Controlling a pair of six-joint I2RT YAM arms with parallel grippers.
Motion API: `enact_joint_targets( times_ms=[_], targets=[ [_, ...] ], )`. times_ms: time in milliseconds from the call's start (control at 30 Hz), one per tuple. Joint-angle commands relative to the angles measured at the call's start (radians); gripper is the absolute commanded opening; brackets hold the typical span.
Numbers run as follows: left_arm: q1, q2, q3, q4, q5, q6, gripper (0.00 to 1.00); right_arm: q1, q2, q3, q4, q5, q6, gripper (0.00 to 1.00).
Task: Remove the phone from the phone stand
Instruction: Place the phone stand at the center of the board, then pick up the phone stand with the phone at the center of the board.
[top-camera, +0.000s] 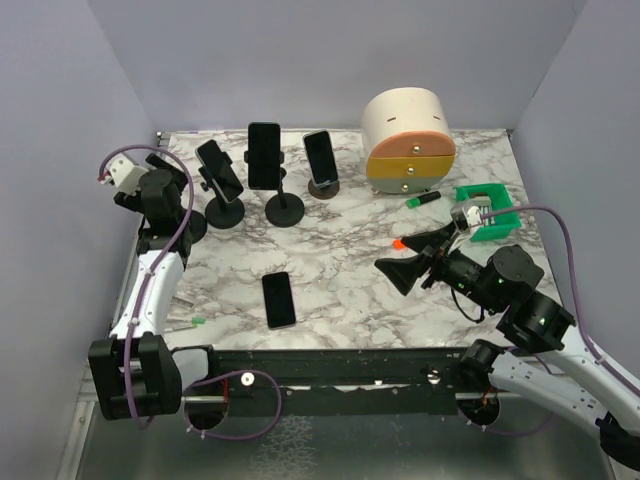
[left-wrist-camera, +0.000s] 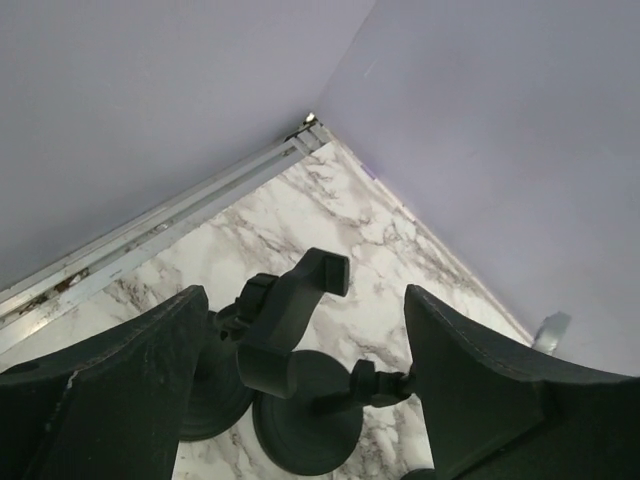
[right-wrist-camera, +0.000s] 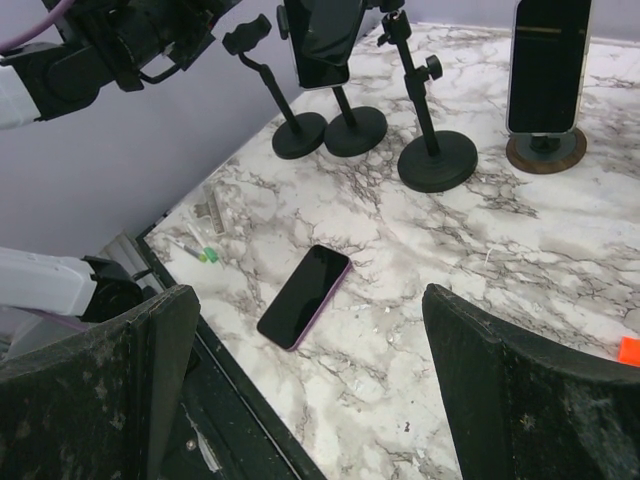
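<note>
A dark phone with a purple edge (top-camera: 279, 299) (right-wrist-camera: 305, 294) lies flat on the marble, screen up, touching no gripper. An empty black phone stand (left-wrist-camera: 290, 310) (right-wrist-camera: 262, 75) stands at the back left, its clamp holding nothing. My left gripper (top-camera: 185, 205) (left-wrist-camera: 305, 400) is right in front of it, open, with the clamp showing between its fingers and no contact visible. Three other phones sit on stands: the left (top-camera: 220, 170), the middle (top-camera: 264, 155) and the right (top-camera: 320, 155). My right gripper (top-camera: 400, 262) (right-wrist-camera: 310, 380) hovers open and empty, to the right of the flat phone.
A cream and orange drawer unit (top-camera: 408, 140) stands at the back right, with a green marker (top-camera: 422, 199), a green holder (top-camera: 488, 212) and a small orange piece (top-camera: 398, 243) near it. A green-tipped item (top-camera: 196, 322) lies at the front left. Purple walls close in three sides.
</note>
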Motion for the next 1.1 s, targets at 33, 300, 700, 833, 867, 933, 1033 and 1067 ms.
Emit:
enact_joint_targets(
  times_ms=[33, 300, 700, 833, 867, 933, 1033, 1067],
  targets=[
    [0.007, -0.086, 0.088, -0.093, 0.017, 0.022, 0.87, 0.001, -0.017, 0.025, -0.034, 0.017, -0.018, 0.99],
    [0.006, -0.170, 0.195, -0.268, 0.250, -0.008, 0.99, 0.000, -0.019, 0.011, -0.026, 0.004, -0.015, 0.99],
    [-0.017, -0.073, 0.256, -0.065, 0.992, -0.115, 0.99, 0.001, -0.028, -0.002, -0.024, -0.003, 0.014, 0.99],
    [-0.031, -0.043, 0.231, -0.012, 1.034, -0.120, 0.97, 0.000, -0.028, -0.009, -0.021, -0.002, 0.025, 0.98],
    [-0.035, -0.027, 0.233, 0.006, 1.062, -0.128, 0.97, 0.001, -0.027, -0.010, -0.019, -0.001, 0.027, 0.99],
    [-0.046, 0.015, 0.249, 0.056, 1.123, -0.153, 0.96, 0.001, -0.021, -0.010, -0.013, -0.005, 0.032, 0.98],
    [-0.055, 0.080, 0.289, 0.088, 1.182, -0.174, 0.95, 0.001, -0.012, -0.005, -0.005, -0.016, 0.037, 0.98],
    [-0.055, 0.101, 0.303, 0.089, 1.191, -0.173, 0.95, 0.001, -0.009, -0.004, -0.002, -0.020, 0.039, 0.98]
  ],
)
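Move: For my left hand, the middle phone on its tall stand is about 28 cm to the right, 10 cm ahead and 3 cm lower. The stand I have let go of keeps its head some 3 cm under my fingers, about 1 cm ahead, level left to right. The tilted phone is 17 cm right, 5 cm ahead, 4 cm below; the brown-stand phone, 42 right, 14 ahead, 7 below. From my right hand the middle phone is roughly 29 cm left, 32 ahead, 9 below. Already free of the empty stand, I lift my left hand about 10 cm, easing back slightly and opening the fingers fully, then sweep it some 20 cm right at that height towards the middle phone on the tall stand. On the way I turn the hand about 60 degrees clockwise and tip it up a little, so the fingers end pointing forward and right, empty. ##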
